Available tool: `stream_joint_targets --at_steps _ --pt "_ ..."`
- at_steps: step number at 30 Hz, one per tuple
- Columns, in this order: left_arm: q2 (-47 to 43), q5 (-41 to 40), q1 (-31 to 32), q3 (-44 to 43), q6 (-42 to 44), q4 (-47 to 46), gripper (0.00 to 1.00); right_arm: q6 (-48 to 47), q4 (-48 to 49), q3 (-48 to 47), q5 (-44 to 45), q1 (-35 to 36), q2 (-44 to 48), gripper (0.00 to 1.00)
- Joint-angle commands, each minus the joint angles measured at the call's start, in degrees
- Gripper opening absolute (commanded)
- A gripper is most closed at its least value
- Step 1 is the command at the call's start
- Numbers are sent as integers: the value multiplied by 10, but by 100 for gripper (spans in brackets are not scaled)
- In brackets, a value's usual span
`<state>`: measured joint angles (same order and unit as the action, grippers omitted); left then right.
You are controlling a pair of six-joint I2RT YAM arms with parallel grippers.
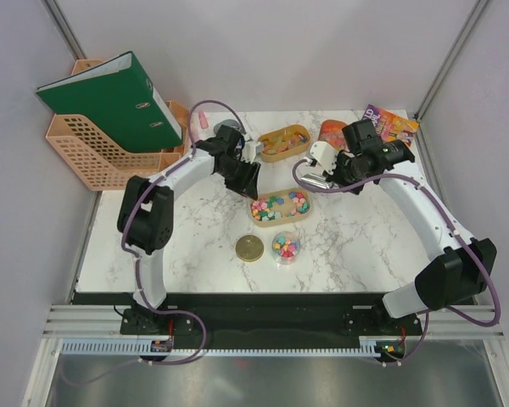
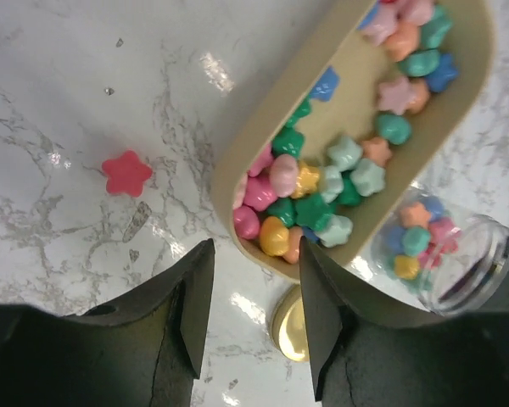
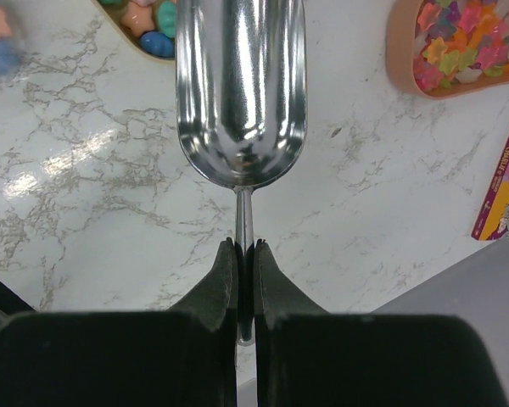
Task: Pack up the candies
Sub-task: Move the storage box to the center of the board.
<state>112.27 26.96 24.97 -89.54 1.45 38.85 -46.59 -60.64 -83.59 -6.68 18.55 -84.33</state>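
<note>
Mixed-colour star candies (image 2: 322, 182) lie in a tan oval tray (image 2: 237, 161) at mid-table (image 1: 282, 206). A clear jar (image 1: 285, 247) beside it holds more candies (image 2: 416, 242). One pink candy (image 2: 126, 172) lies loose on the marble. My left gripper (image 2: 254, 271) hangs open over the tray's near end, with nothing between its fingers; in the top view it (image 1: 250, 176) sits left of the tray. My right gripper (image 3: 244, 250) is shut on the thin handle of a silver scoop (image 3: 240, 93), whose bowl is empty and points toward the tray (image 3: 148, 34).
A gold lid (image 1: 249, 248) lies left of the jar. A second oval tray (image 1: 283, 142) and an orange container of candies (image 3: 458, 51) stand at the back. A colourful packet (image 1: 390, 124) lies at the back right, with a peach file rack and green binder (image 1: 110, 106) at the back left.
</note>
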Motion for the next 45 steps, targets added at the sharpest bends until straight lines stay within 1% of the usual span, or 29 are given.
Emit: stream_joint_targets --at_steps 1,6,9,20,21,22,24,27,28,32,35,43,45 --pt "32 -54 20 -51 27 22 51 -6 15 0 -4 -13 22 0" --pt "90 -78 32 -115 47 32 52 -6 15 14 -10 -32 32 0" --pt "109 -79 35 -131 51 38 52 -3 16 21 -11 -35 36 0" --pt "151 -78 37 -155 82 62 44 4 21 35 -12 -52 45 0" --pt "153 -78 37 -158 84 64 42 5 22 34 -13 -54 44 0" --pt "154 -79 37 -159 88 69 37 6 22 33 -13 -54 44 0" --pt "156 -82 37 -164 91 75 36 8 25 33 -15 -54 42 0" --pt "146 -101 37 -155 94 78 19 8 27 33 -14 -56 40 0" --pt "140 -111 35 -149 94 78 15 8 29 33 -14 -57 40 0" --pt "105 -135 29 -107 94 76 15 7 36 36 -18 -59 36 0" --pt "70 -153 16 -44 97 66 14 9 42 40 -22 -61 30 0" --pt "-32 -217 -35 88 116 26 10 9 54 53 -28 -61 25 0" --pt "-44 -243 -50 125 115 16 4 10 56 56 -32 -62 22 0"
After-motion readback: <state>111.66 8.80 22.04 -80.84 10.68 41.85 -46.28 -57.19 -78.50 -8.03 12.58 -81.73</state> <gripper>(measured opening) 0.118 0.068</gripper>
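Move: The storage box's middle is about 10 cm right of the left hand, 1 cm ahead and 8 cm below, its near end almost under the fingers. From the same hand, the clear jar sits some 11 cm back and 12 cm right, the gold lid 12 cm back and 1 cm right, and a loose red star about 5 cm straight ahead. From the scoop-holding right hand, the storage box is roughly 18 cm left, 5 cm back and 18 cm below. Left hand sinks some 6 cm, pinches the storage box's left wall and drags it about 11 cm left. ##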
